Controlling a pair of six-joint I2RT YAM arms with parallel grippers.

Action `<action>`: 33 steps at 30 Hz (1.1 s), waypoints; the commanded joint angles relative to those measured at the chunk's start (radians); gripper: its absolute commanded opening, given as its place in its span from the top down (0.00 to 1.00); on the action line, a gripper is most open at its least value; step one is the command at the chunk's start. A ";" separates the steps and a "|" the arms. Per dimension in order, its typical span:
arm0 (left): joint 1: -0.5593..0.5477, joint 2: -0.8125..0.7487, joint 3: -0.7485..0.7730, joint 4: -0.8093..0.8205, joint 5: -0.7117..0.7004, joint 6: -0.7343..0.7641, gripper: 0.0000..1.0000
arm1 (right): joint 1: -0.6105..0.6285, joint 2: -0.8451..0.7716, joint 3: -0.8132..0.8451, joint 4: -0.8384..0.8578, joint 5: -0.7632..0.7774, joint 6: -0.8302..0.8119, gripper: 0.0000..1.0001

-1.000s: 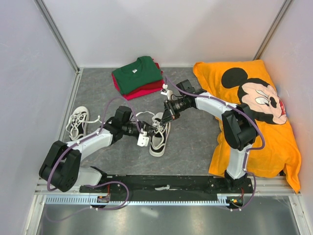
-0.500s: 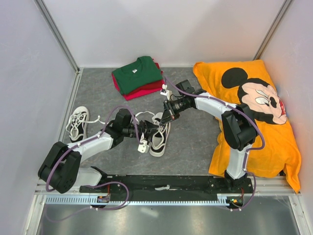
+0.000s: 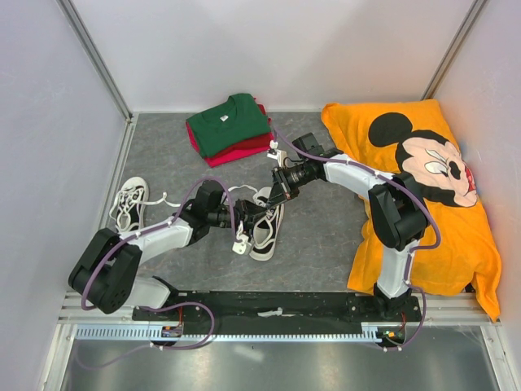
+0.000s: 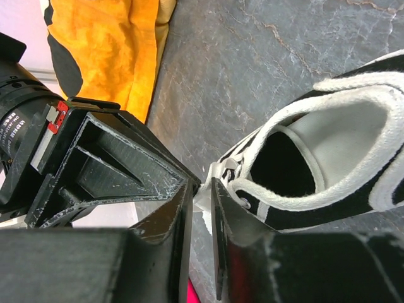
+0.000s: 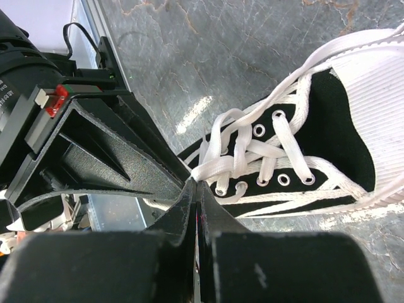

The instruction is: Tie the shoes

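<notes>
One black shoe with white laces (image 3: 267,228) lies mid-table; the other shoe (image 3: 129,204) lies by the left wall with loose laces. My left gripper (image 3: 254,215) is at the middle shoe's left side. In the left wrist view its jaws (image 4: 202,187) stand nearly together with a white lace (image 4: 203,197) pinched between them, beside the shoe's opening (image 4: 353,126). My right gripper (image 3: 273,195) is at the same shoe's far end. In the right wrist view it (image 5: 194,184) is shut on a white lace (image 5: 218,167) coming off the eyelets of the shoe (image 5: 353,95).
A folded green shirt (image 3: 229,122) lies on a red one at the back. A big orange cartoon-mouse shirt (image 3: 423,187) covers the right side, under the right arm. Walls close the table on the left, back and right.
My left gripper has slid right, in against the middle shoe, and its jaws have narrowed onto the lace. The right arm and both shoes have stayed put.
</notes>
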 commanded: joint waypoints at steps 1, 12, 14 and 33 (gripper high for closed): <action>-0.008 0.023 0.028 0.036 -0.023 0.055 0.84 | 0.008 -0.005 0.004 0.022 -0.060 0.014 1.00; -0.008 0.021 0.033 -0.048 -0.007 0.141 0.96 | -0.001 0.005 0.006 0.024 -0.068 0.028 1.00; -0.008 0.020 0.031 -0.056 -0.007 0.149 0.99 | -0.006 0.005 0.006 0.027 -0.069 0.031 1.00; 0.043 0.007 0.054 -0.120 -0.013 0.103 0.98 | -0.027 0.007 0.006 0.001 -0.083 0.017 0.95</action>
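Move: The white lace the left fingers are about to shut on lies right at their tips, hardly a centimetre ahead, 1 cm to the right and 1 cm lower. From the left hand, the middle of the shoe is about 4 cm back, 1 cm right and 5 cm below; its opening is some 7 cm back and level sideways. For the right hand, already shut on its loop at the laces, that same lace is about 1 cm back and 2 cm left, at about its own height. The left fingers pinch the lace beside the right fingertips, closing from about a quarter open to shut while the hand nearly stands in place. Keeping their grip, they then ease roughly 1 cm forward and left, sinking slightly, with barely any turn. The right hand stays put and keeps hold of its loop. ##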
